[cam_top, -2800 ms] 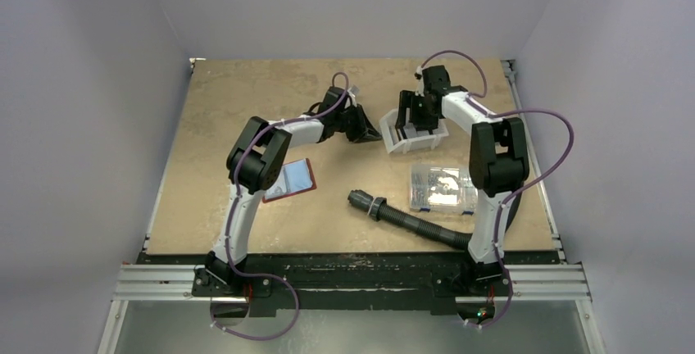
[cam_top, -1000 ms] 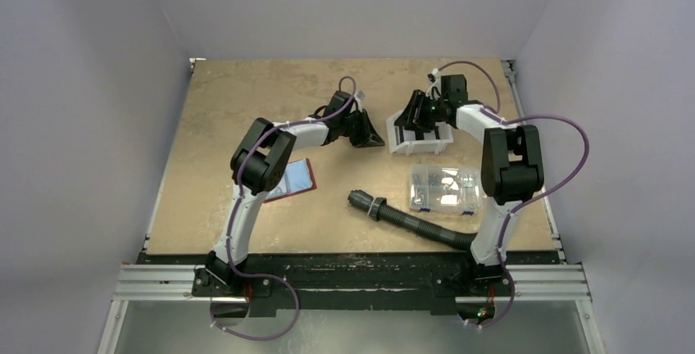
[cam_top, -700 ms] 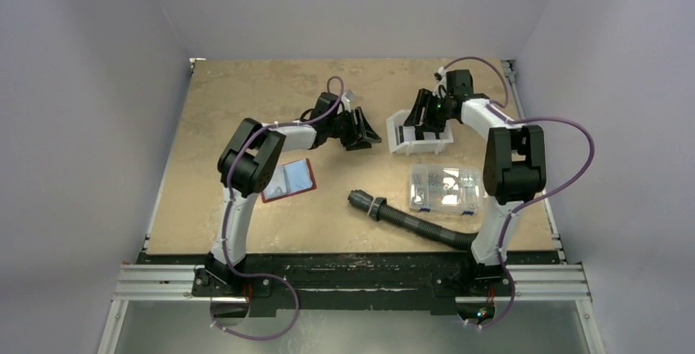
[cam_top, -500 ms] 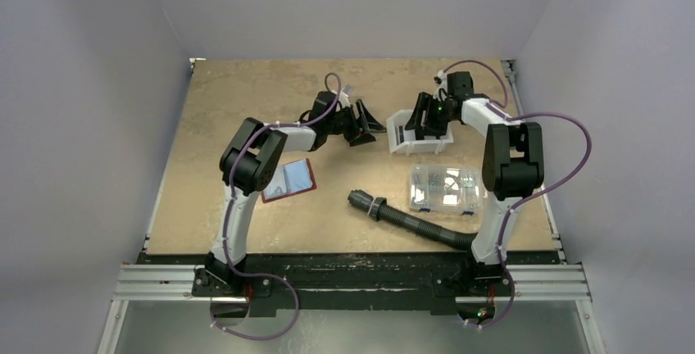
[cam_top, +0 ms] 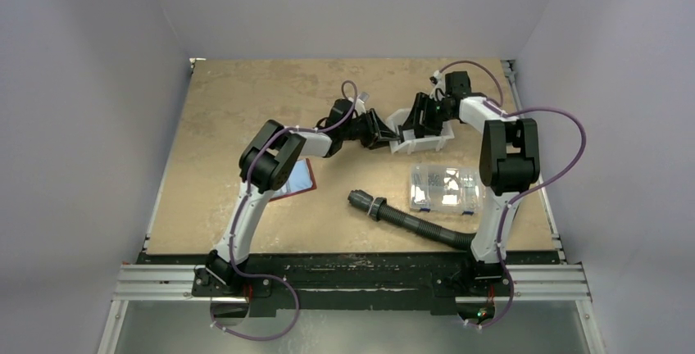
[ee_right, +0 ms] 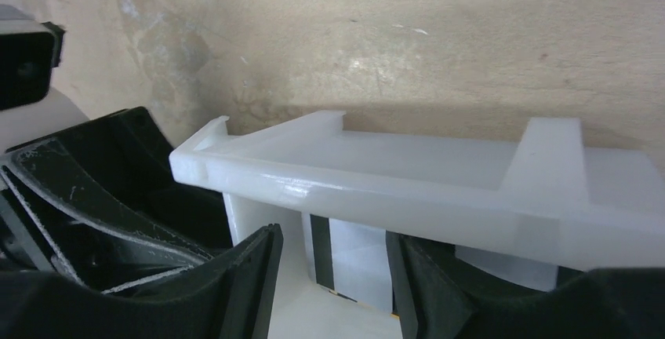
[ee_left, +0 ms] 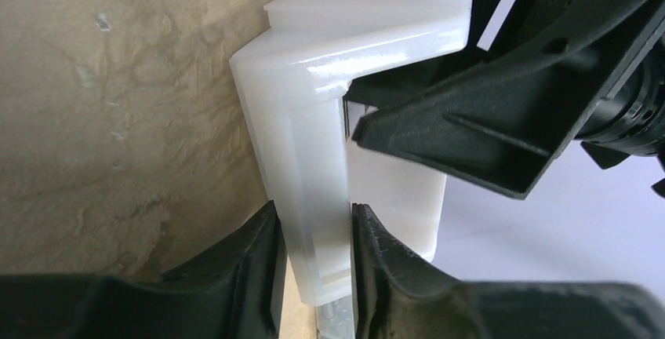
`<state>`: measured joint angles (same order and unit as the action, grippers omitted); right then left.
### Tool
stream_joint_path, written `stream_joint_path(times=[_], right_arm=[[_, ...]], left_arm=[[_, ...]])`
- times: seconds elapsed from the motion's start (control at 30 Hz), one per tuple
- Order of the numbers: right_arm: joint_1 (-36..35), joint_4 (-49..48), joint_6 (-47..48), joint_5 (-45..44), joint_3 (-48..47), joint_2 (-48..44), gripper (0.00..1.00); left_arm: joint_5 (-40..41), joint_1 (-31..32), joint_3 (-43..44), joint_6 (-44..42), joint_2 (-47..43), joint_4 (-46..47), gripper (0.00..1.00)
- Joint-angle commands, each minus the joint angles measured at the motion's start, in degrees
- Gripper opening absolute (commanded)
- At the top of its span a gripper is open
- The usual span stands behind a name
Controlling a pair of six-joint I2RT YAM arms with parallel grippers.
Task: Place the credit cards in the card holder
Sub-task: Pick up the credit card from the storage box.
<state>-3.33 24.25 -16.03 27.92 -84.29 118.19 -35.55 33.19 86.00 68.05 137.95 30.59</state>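
A white tray [cam_top: 403, 142] sits at the back of the table between both arms. My left gripper [ee_left: 314, 253] is shut on the tray's [ee_left: 302, 143] left wall, one finger on each side. My right gripper [ee_right: 333, 268] reaches down inside the tray [ee_right: 408, 186], open. A pale grey credit card [ee_right: 357, 264] with a dark stripe stands between its fingers, with a gap on the left side. The red card holder [cam_top: 300, 190] lies open on the table with a blue credit card [cam_top: 303, 175] on it, partly hidden under my left arm's elbow.
A clear compartment box [cam_top: 445, 188] lies in front of the tray. A black corrugated hose [cam_top: 406, 219] runs from mid-table to the right arm's base. The two grippers are close together at the tray's left end.
My left arm swung right to the tray, opened wide, then closed on the tray's left wall. The right gripper stayed in the tray, turning a little.
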Motion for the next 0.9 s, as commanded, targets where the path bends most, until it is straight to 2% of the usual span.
stream_joint_path(times=[0.0,0.07,0.17,0.33,0.57,0.87], right_arm=[[-0.22,-3.68,-2.29,9.91,2.98,1.51,0.58],[-0.24,-5.71,-3.79,12.65,3.98,0.98,0.57],[-0.25,-7.72,-5.27,15.12,5.08,-0.35,0.54],[-0.22,-9.92,-6.57,17.14,6.33,-2.96,0.5],[-0.25,-13.35,-8.94,19.6,7.75,-3.89,0.36],[-0.36,-15.17,-9.49,18.45,8.36,-3.57,0.34]], left_arm=[[3.35,0.45,1.58,-4.54,-0.46,-1.7,0.15],[5.05,0.85,1.07,-6.99,-1.37,-3.44,0.06],[7.95,1.29,-1.09,-8.91,-2.99,-3.1,0.0],[11.37,2.18,-4.12,-10.7,-4.87,-2.14,0.0],[13.73,2.82,-5.45,-12.24,-6.29,-3.25,0.0],[12.79,2.86,-5.57,-11.45,-6.15,-2.95,0.0]])
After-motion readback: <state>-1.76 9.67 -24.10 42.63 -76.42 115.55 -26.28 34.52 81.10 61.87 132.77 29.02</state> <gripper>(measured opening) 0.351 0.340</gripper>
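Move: The right hand's open fingers are already in the storage box, with the leftmost credit card roughly 2 cm to its left, level with it ahead and about 1 cm lower. The box's left wall stands some 5 cm to its left, the other cards about 4 cm to its right, and the clear parts case some 15 cm back and 5 cm right. For the left hand, already gripping that wall, the box's middle lies about 7 cm to the right, the card about 5 cm right. The right hand slides left towards the box's left wall, then climbs as it keeps edging left, about 2.5 cm each way in all, swinging its fingertips some 15 degrees further to the left and closing from fairly wide to about a third open, a fingertip against the card at the end. The left hand keeps its pinch on the wall, drifting barely 1 cm left while its wrist tilts a few degrees. ##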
